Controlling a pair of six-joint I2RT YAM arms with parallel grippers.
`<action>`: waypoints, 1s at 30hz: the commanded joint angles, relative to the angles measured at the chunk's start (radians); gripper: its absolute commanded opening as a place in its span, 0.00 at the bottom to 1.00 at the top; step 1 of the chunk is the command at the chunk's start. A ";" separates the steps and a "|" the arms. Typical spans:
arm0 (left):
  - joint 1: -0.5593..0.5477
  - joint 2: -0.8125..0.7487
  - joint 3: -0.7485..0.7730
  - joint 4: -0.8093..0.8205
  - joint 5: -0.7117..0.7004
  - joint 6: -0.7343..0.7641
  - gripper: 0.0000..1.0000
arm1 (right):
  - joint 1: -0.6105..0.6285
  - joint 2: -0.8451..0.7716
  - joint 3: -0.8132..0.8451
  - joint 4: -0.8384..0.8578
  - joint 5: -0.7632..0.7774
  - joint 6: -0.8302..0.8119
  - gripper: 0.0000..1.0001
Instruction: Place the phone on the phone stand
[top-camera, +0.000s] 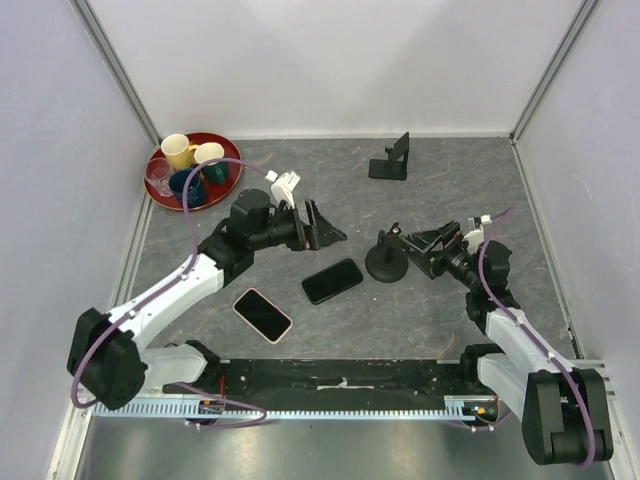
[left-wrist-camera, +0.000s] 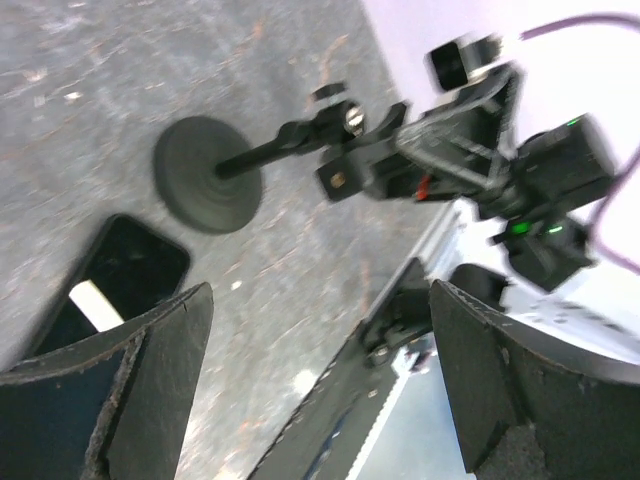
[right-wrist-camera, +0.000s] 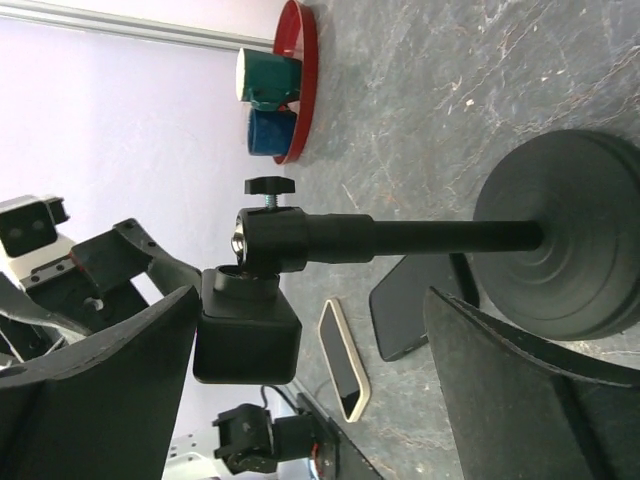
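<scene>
The phone stand (top-camera: 390, 160), small and matte black with an angled back plate, stands at the back of the table, empty. Two phones lie flat mid-table. One is a black phone (top-camera: 332, 280) (left-wrist-camera: 110, 280) (right-wrist-camera: 415, 300). The other is a cream-rimmed phone (top-camera: 262, 315) (right-wrist-camera: 343, 360), nearer the left arm. My left gripper (top-camera: 322, 225) (left-wrist-camera: 322, 300) hovers open above and behind the black phone, nothing between its fingers. My right gripper (top-camera: 425, 250) (right-wrist-camera: 310, 330) is open too, facing a round-based pole mount (top-camera: 385, 260) (right-wrist-camera: 560, 230) whose head block sits just in front of its jaws, not gripped.
A red tray (top-camera: 160, 190) (right-wrist-camera: 300, 80) with several cups sits at the back left corner. White walls close in the table on three sides. The pole mount (left-wrist-camera: 205, 190) stands between the two grippers, close to the black phone's right end.
</scene>
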 joint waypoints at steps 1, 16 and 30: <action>-0.002 -0.041 0.033 -0.364 -0.121 0.302 0.95 | -0.002 -0.038 0.044 -0.299 -0.002 -0.245 0.98; -0.202 0.429 0.320 -0.735 -0.379 0.796 0.99 | -0.006 -0.142 0.325 -0.704 0.024 -0.574 0.98; -0.203 0.667 0.475 -0.795 -0.362 0.965 1.00 | -0.006 -0.133 0.417 -0.767 -0.006 -0.664 0.98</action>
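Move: The black phone lies flat on the table almost straight below my left hand, some 23 cm down. From that hand the round-based phone stand is about 4 cm ahead and 14 cm to the right, its middle 16 cm lower; the white-framed phone lies roughly 9 cm back and 18 cm to the left, at table level. From my right hand the black phone is about 20 cm left, 1 cm back and 15 cm down, with the stand only 6 cm left and 4 cm ahead. My left hand drops about 20 cm onto the black phone, swinging a little left and slightly back on the way. Meanwhile its fingers turn from pointing right to pointing down, with some clockwise twist, and stay wide open astride the phone's width, not yet closing. My right hand, still open, eases up and back to the right from the stand's head, rolling nearly 30 degrees so its left side dips. ##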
